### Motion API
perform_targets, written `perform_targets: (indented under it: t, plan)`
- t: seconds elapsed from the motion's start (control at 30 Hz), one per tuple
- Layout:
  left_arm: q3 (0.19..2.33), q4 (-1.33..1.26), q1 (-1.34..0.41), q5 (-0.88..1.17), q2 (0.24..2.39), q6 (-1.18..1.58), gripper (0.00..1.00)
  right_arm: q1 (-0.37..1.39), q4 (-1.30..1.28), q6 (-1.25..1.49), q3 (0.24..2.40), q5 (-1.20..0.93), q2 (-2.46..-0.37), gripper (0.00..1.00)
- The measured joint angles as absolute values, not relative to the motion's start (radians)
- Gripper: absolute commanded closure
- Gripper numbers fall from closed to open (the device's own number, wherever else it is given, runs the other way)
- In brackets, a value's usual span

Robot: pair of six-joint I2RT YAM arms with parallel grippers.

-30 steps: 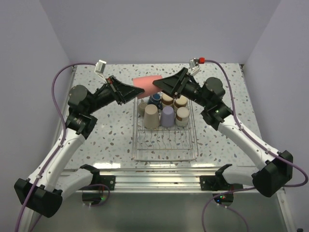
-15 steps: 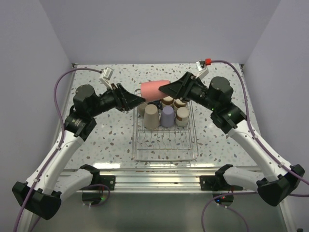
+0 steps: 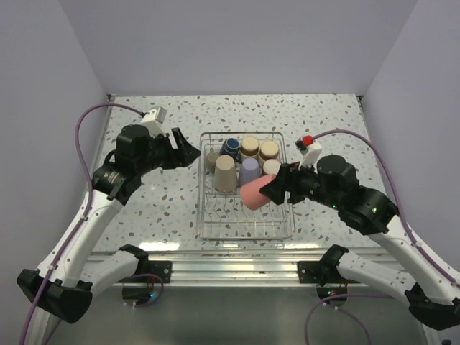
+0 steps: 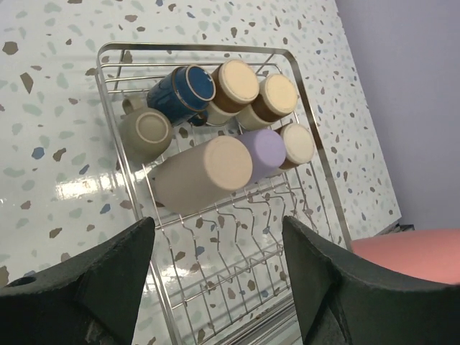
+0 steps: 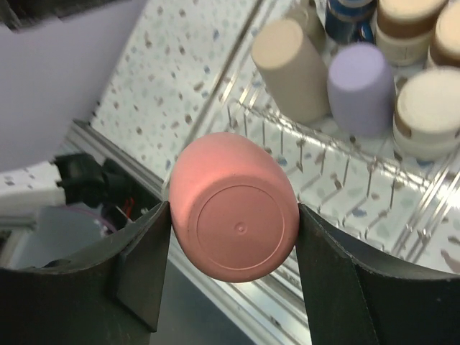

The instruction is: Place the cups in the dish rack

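The coral-pink cup [image 3: 251, 193] lies on its side between the fingers of my right gripper [image 3: 264, 190], above the middle right of the dish rack [image 3: 200, 215]. In the right wrist view its base [image 5: 237, 228] faces the camera, and my right gripper [image 5: 233, 214] is shut on its sides. At the rack's far end stand a tall beige tumbler [image 3: 225, 172], a lavender tumbler [image 3: 249, 171], a dark blue mug [image 3: 231, 147] and several short tan cups [image 3: 249, 146]. My left gripper [image 3: 188, 152] hangs open and empty at the rack's far left corner, the rack [image 4: 108, 122] below its jaws.
A metal rail [image 3: 230, 266] runs along the table's near edge, just in front of the rack. Speckled tabletop [image 3: 158, 208] lies on both sides of the rack. Walls close in the left, right and far sides.
My left gripper opened, let go of the coral-pink cup and drew back to the left. My right gripper carried the cup down and toward the near side, over the rack.
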State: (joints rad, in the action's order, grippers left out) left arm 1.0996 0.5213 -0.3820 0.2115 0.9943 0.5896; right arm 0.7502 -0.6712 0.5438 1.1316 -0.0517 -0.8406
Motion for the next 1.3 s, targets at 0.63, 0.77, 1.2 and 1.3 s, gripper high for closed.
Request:
perform_targets:
  t: [0.63, 0.77, 1.2, 1.3]
  plan:
    - [1.100, 0.547, -0.382, 0.172, 1.031, 0.582, 0.28, 0.792, -0.834, 0.537, 0.958, 0.069, -0.897, 1.00]
    - [1.100, 0.554, -0.382, 0.165, 1.024, 0.582, 0.27, 0.793, -0.826, 0.519, 0.935, 0.051, -0.880, 1.00]
    - [1.100, 0.555, -0.382, 0.160, 1.035, 0.583, 0.28, 0.801, -0.783, 0.458, 0.888, -0.062, -0.907, 1.00]
    - [1.100, 0.554, -0.382, 0.160, 1.044, 0.585, 0.28, 0.801, -0.783, 0.451, 0.880, -0.060, -0.930, 1.00]
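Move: The right hand already holds the pink cup, mouth away from the palm; its place is the rack's empty front-right part, about 3 cm back, 2 cm left and 24 cm below. In the row behind that gap, the brown-white cup stands about 14 cm ahead of the hand and level sideways, the purple cup 13 cm ahead and 8 cm left, all some 24 cm down. From the idle left hand the empty spot lies about 12 cm back, 24 cm right and 22 cm down. The right hand keeps its grip on the pink cup and lowers it about 15 cm towards the empty front-right part of the rack, dropping quickly for the first 10 cm, then easing down more slowly with a small drift, ending about 3 cm farther back. Most of the way down the wrist tips the fingers some 25 degrees more steeply downward, bringing the cup's mouth round towards the rack floor; whether the rim touches the wires yet can't be seen. ##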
